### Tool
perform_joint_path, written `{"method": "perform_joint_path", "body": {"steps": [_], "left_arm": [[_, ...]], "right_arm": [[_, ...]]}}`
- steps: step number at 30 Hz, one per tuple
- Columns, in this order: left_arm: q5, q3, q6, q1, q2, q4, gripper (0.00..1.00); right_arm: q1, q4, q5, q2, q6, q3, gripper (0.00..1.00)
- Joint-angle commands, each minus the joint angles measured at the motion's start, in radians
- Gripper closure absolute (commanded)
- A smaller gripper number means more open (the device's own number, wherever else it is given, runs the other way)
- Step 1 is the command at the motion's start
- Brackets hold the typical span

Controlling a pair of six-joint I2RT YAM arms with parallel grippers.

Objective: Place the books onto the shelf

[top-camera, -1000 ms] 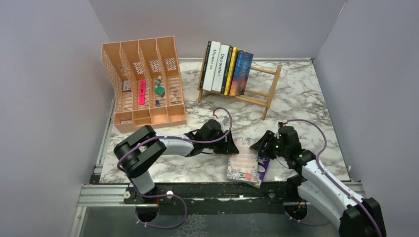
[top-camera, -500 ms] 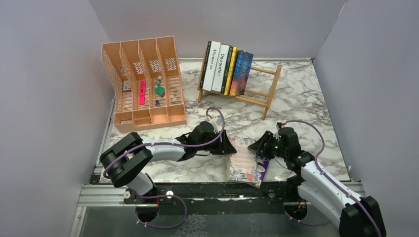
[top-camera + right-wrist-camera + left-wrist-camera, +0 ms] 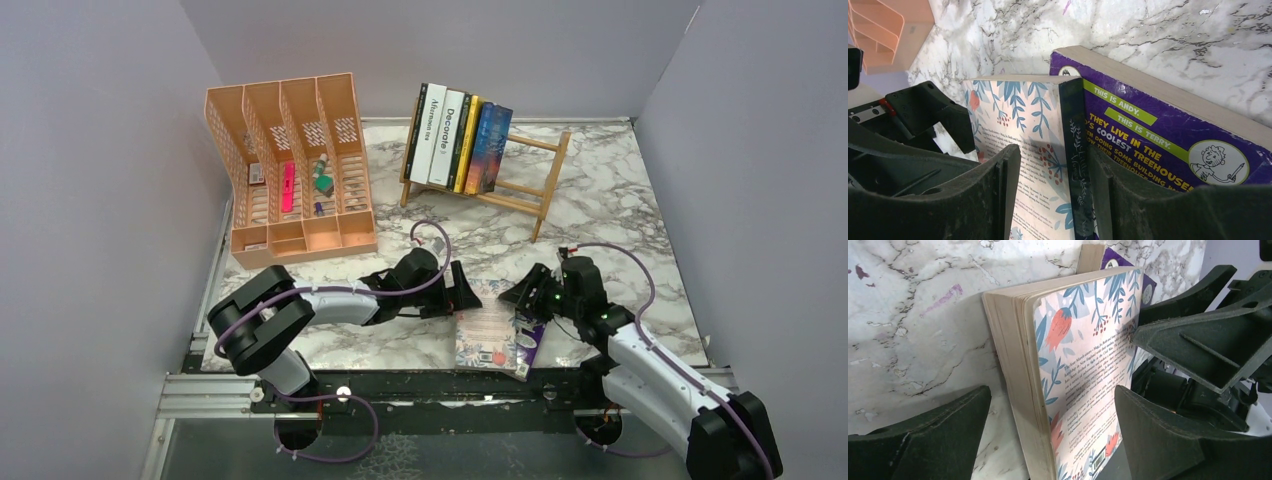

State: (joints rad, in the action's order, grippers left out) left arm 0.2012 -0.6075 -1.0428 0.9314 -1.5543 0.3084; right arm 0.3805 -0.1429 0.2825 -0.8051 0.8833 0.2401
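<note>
A floral book point(image 3: 490, 328) lies near the table's front edge, with its spine side resting on a purple book point(image 3: 531, 348). My left gripper point(image 3: 467, 297) stands wide open at its page edge point(image 3: 1013, 375). One finger is down by the marble and the other is over the cover point(image 3: 1083, 355). My right gripper point(image 3: 522, 293) is part open across the dark spine point(image 3: 1075, 150), with one finger over the floral cover point(image 3: 1018, 120) and the other on the purple book point(image 3: 1158, 130). Several books point(image 3: 455, 135) stand in the wooden shelf point(image 3: 548, 170) at the back.
An orange perforated file organiser point(image 3: 290, 170) holding small items stands at the back left. Grey walls close in the marble table point(image 3: 600, 210) on three sides. The right half of the shelf holds no books.
My left gripper's jaws have spread wide and let go of the floral book's page edge. The book has shifted slightly left. The right gripper has stayed at the spine.
</note>
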Motion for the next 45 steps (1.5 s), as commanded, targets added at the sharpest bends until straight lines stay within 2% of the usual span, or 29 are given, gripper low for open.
{"method": "perform_joint_path", "body": {"steps": [1,5,9,20,23,26,30,38,42,45], "left_arm": [[-0.016,-0.001,-0.059,0.008,-0.021,-0.071,0.06],[0.080,0.017,-0.111,0.022,-0.050,0.030,0.09],[0.141,0.030,-0.141,0.029,-0.055,0.137,0.23],[-0.013,0.084,-0.073,0.019,0.153,0.155,0.61],[-0.015,0.095,-0.037,0.004,0.198,0.155,0.78],[0.023,0.083,0.001,-0.007,0.218,0.155,1.00],[0.106,0.064,0.044,-0.053,0.247,0.154,1.00],[0.356,0.005,0.079,-0.258,0.390,0.120,1.00],[0.443,-0.093,0.108,-0.331,0.444,0.002,1.00],[0.503,-0.186,0.177,-0.360,0.464,-0.093,1.00]], "right_arm": [[0.008,-0.015,-0.001,-0.030,0.002,-0.011,0.42],[0.009,0.032,0.052,-0.050,0.001,-0.016,0.42],[0.008,0.092,0.138,-0.065,0.005,-0.019,0.43],[0.008,0.061,0.124,-0.013,0.007,-0.004,0.47],[0.008,0.051,0.127,-0.002,-0.004,0.014,0.47],[0.008,0.054,0.145,0.011,-0.024,0.036,0.46],[0.008,0.051,0.175,0.028,-0.047,0.075,0.41],[0.008,0.128,0.295,0.039,-0.045,0.158,0.15],[0.008,0.169,0.353,0.022,-0.055,0.228,0.09],[0.008,0.196,0.396,0.005,-0.079,0.294,0.09]]}}
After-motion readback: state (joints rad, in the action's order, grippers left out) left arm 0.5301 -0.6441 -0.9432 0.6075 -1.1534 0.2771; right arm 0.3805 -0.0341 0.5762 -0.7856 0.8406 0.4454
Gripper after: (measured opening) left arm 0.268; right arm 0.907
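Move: The flowered book lies just under the left hand's open fingers, which straddle its left page edge. Its middle is some 6 cm back, 4 cm to the right and 2 cm lower. From the right hand, already around the spine, that middle is about 6 cm back and 5 cm left. The purple book beneath is centred roughly 8 cm back and 10 cm right of the left hand; the shelf's free part lies about 28 cm ahead and 12 cm right of it. The left fingers close on the flowered book's page edge and pinch it while easing about 2 cm back, then lift it some 16 cm, swinging forward and left as the fingertips tip up. The right hand stays around the spine, then rises about 12 cm and drifts left alongside, tilting up, its fingers spreading wide to free the spine. ##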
